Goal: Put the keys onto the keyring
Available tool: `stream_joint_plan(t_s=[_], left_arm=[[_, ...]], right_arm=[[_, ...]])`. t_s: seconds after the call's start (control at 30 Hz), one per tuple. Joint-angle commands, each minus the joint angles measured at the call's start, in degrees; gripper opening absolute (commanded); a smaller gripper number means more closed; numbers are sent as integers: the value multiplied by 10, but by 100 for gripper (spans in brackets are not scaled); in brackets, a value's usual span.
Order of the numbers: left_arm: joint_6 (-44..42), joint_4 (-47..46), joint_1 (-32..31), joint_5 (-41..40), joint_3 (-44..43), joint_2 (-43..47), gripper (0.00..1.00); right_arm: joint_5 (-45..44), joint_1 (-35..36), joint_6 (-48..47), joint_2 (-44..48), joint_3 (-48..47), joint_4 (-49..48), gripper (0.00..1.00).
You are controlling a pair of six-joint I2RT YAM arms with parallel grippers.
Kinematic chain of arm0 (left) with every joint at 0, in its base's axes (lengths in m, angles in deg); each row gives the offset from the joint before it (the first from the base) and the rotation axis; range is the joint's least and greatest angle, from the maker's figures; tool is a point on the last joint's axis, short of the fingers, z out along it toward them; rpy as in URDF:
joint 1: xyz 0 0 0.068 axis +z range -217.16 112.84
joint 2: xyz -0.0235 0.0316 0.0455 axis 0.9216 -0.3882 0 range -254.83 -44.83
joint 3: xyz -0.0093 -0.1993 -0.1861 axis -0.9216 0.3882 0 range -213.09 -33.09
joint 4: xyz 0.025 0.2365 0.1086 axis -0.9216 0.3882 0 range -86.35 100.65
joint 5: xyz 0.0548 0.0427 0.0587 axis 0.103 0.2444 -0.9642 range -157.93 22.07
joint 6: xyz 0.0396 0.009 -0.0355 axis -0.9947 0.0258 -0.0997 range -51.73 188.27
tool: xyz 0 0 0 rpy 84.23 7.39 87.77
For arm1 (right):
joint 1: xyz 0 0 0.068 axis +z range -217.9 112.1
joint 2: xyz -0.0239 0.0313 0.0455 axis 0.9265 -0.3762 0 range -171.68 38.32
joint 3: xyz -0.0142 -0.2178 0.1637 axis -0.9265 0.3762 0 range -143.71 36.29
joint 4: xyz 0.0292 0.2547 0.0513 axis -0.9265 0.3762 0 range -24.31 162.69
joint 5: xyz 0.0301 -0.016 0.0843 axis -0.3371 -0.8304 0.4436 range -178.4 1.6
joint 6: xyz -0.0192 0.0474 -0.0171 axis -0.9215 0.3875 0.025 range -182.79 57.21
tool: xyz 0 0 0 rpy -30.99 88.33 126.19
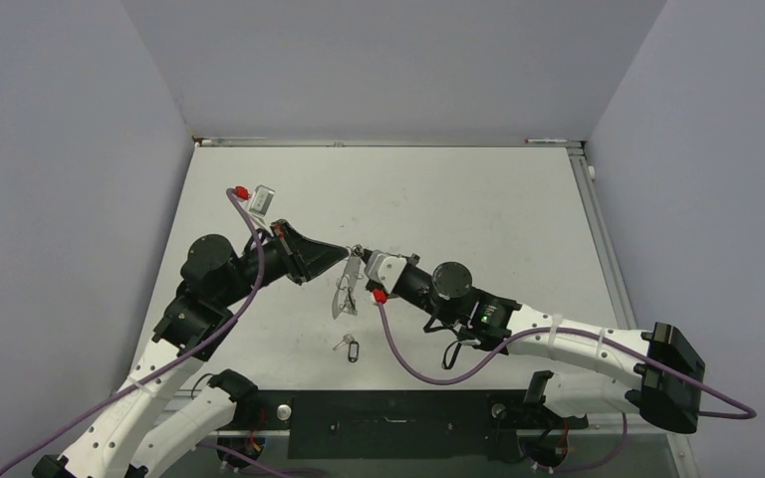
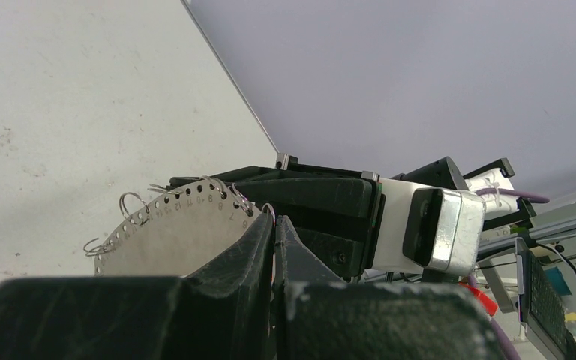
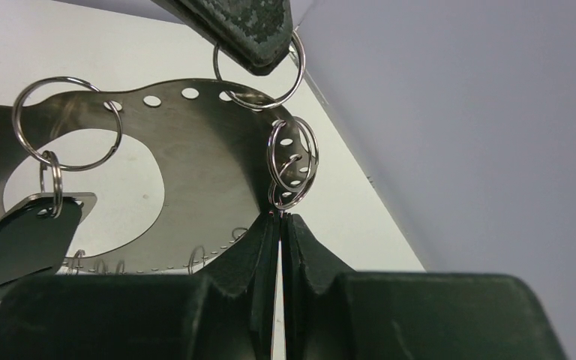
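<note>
A curved metal plate with numbered holes hangs between both grippers, carrying several split rings. My left gripper is shut on a large keyring threaded through the plate's top edge; its dark tip enters the right wrist view from above. My right gripper is shut on the bottom of a small double-coiled ring at the plate's right edge. Another ring on the left carries a flat dark piece, possibly a key. One small silvery key lies on the table below the plate.
A black tag lies beside the loose key. A small silver box with a red-capped cable is behind the left arm. Purple cables trail from both wrists. Grey walls enclose the white table.
</note>
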State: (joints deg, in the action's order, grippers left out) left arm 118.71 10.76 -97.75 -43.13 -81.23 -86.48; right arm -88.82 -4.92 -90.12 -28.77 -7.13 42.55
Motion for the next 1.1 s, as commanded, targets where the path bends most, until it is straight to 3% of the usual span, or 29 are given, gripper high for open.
stream_joint_plan(t_s=[0.0, 0.17, 0.33, 0.63, 0.83, 1.07], left_arm=[[-11, -25, 1, 12, -5, 12, 0], [-17, -25, 1, 13, -1, 18, 12], [-31, -12, 1, 11, -2, 22, 37], [-107, 53, 1, -31, -27, 38, 64], [-179, 86, 2, -94, -37, 54, 73], [-243, 147, 3, -64, -84, 12, 69]], right_arm=[[-26, 5, -60, 14, -4, -36, 5], [-33, 14, -107, 16, -4, -39, 5], [-49, 27, -165, 15, 7, -51, 5], [-58, 57, -279, 33, 57, -105, 5], [-73, 95, -346, 36, 84, -124, 5], [-170, 181, -495, 22, 107, -156, 5]])
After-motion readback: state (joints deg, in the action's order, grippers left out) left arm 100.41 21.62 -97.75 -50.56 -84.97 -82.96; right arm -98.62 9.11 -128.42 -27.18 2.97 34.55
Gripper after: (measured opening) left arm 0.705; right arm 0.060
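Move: Below the closed left fingers, which still hold a ring at its edge, the metal keyring plate has its middle about 3 cm back and 7 cm down. From the right hand, whose nearly shut fingers already grip the plate's edge, its middle is some 5 cm back, 3 cm left and 1 cm lower. On the table, about 27 cm below the right hand, lie the loose key, 10 cm back and 5 cm left, and the fob, 12 cm back and 3 cm left. Opening wide, the left fingers let go of the ring and then the hand backs off about 3 cm to the left, tilting a little. The right hand keeps its grip on the plate's edge, rolls some 40 degrees about its own fingers, forward side up, and in the second half draws the plate back about 5 cm and down 2 cm, away from the left hand. ##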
